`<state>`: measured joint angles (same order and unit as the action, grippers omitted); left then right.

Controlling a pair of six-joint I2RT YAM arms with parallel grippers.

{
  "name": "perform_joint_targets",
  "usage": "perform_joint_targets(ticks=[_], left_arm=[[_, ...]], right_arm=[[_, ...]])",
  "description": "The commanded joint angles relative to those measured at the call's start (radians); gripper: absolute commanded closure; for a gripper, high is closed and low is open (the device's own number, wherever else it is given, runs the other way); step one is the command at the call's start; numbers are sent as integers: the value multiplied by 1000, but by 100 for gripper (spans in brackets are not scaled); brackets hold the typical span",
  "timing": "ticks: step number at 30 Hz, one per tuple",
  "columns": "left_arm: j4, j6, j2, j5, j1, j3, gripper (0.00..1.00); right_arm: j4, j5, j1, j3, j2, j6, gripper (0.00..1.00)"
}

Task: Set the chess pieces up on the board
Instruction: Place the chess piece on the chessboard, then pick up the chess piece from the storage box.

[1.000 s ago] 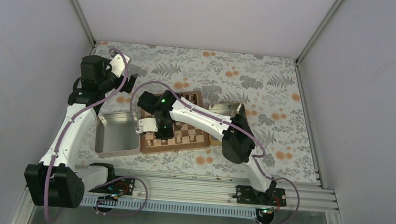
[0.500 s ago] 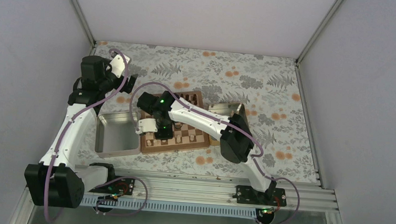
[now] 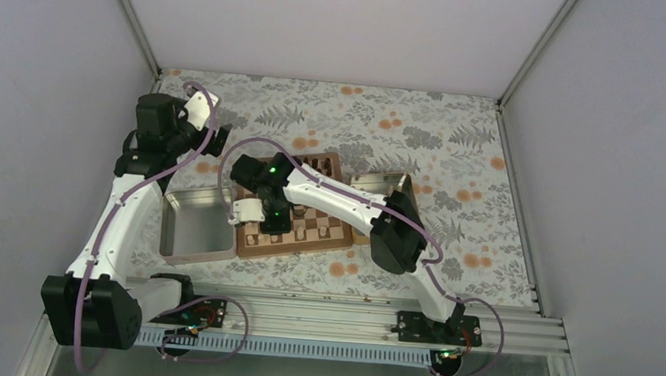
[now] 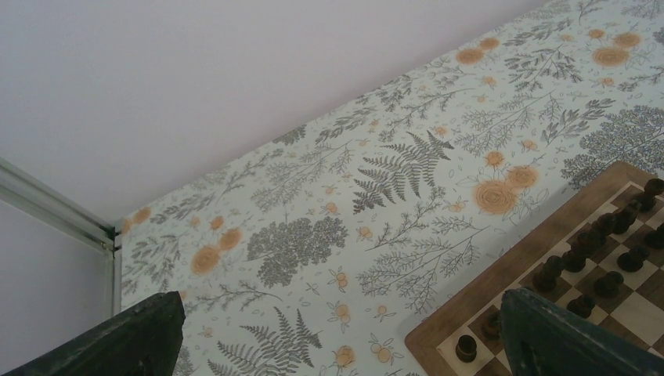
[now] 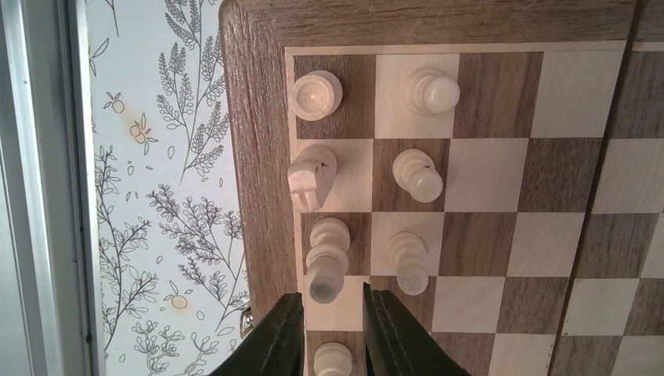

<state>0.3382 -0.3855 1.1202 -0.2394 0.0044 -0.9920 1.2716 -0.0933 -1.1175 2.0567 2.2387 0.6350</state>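
The board (image 5: 258, 141) fills the right wrist view, and its left columns hold several pale chess pieces: a rook (image 5: 315, 94), a knight (image 5: 311, 177), a bishop (image 5: 325, 266) and pawns (image 5: 417, 175). My right gripper (image 5: 332, 301) is open low over the board's left edge. Another pale piece (image 5: 333, 359) stands free between its fingers (image 5: 282, 337), touched by neither. In the top view the right gripper (image 3: 270, 223) is over the board's (image 3: 331, 234) near left part. My left gripper (image 4: 344, 345) hangs wide open above the floral cloth, off the board's (image 4: 501, 290) far corner, with nothing in it.
Dark chess pieces (image 4: 595, 251) line the board's far rows. A shiny metal tray (image 3: 192, 224) lies against the board's left side, and a second tray (image 3: 381, 185) sits right of it, partly under the right arm. Grey walls enclose the floral-covered table.
The right gripper's jaws have parted from shut to open. The left arm has not moved.
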Motion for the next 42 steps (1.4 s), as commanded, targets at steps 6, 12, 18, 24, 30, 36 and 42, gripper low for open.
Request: perform_joint_targets(ticks=[6,12,18,24,30,36,42], left_arm=[[-5,-12,-19,1,5,6,0],[-7,-12,-20,4,6,5,0],[-3,-12,-16,0,6,1,0],[0,-11,-17,-8,6,0,0],[2,-10,-22,-12,6,0,0],[1,-12,-24,-17,6,3,0],[2,-13,-22,-26,6,2,0]], right_arm=[[-35,95,68,-41,-152,-23,74],[-71,76,280,-211,-372,-25,73],[-133,50,526,-517,-556,3,73],[-214,13,685,-709,-617,26,76],[-244,-12,731,-801,-598,29,78],[-248,-5,745,-852,-584,21,76],[-255,1,764,-875,-584,19,75]])
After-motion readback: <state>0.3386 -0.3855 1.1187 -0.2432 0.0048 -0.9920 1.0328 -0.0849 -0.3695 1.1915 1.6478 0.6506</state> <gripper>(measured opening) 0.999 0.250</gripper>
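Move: The next chess piece, nearest the tray's near right corner, lies about 30 cm right and 9 cm ahead of the right hand, roughly 3 cm lower. A lone piece stands 7 cm left of it, level with it; another is 4 cm beyond and 2 cm right of it. The just-placed bishop is right between the right fingers. From the left hand, the corner piece lies some 44 cm right, 11 cm back and 21 cm below. Right hand, still open, arcs up, 30 cm right and forward, turns 40° clockwise, descends to the corner piece. ##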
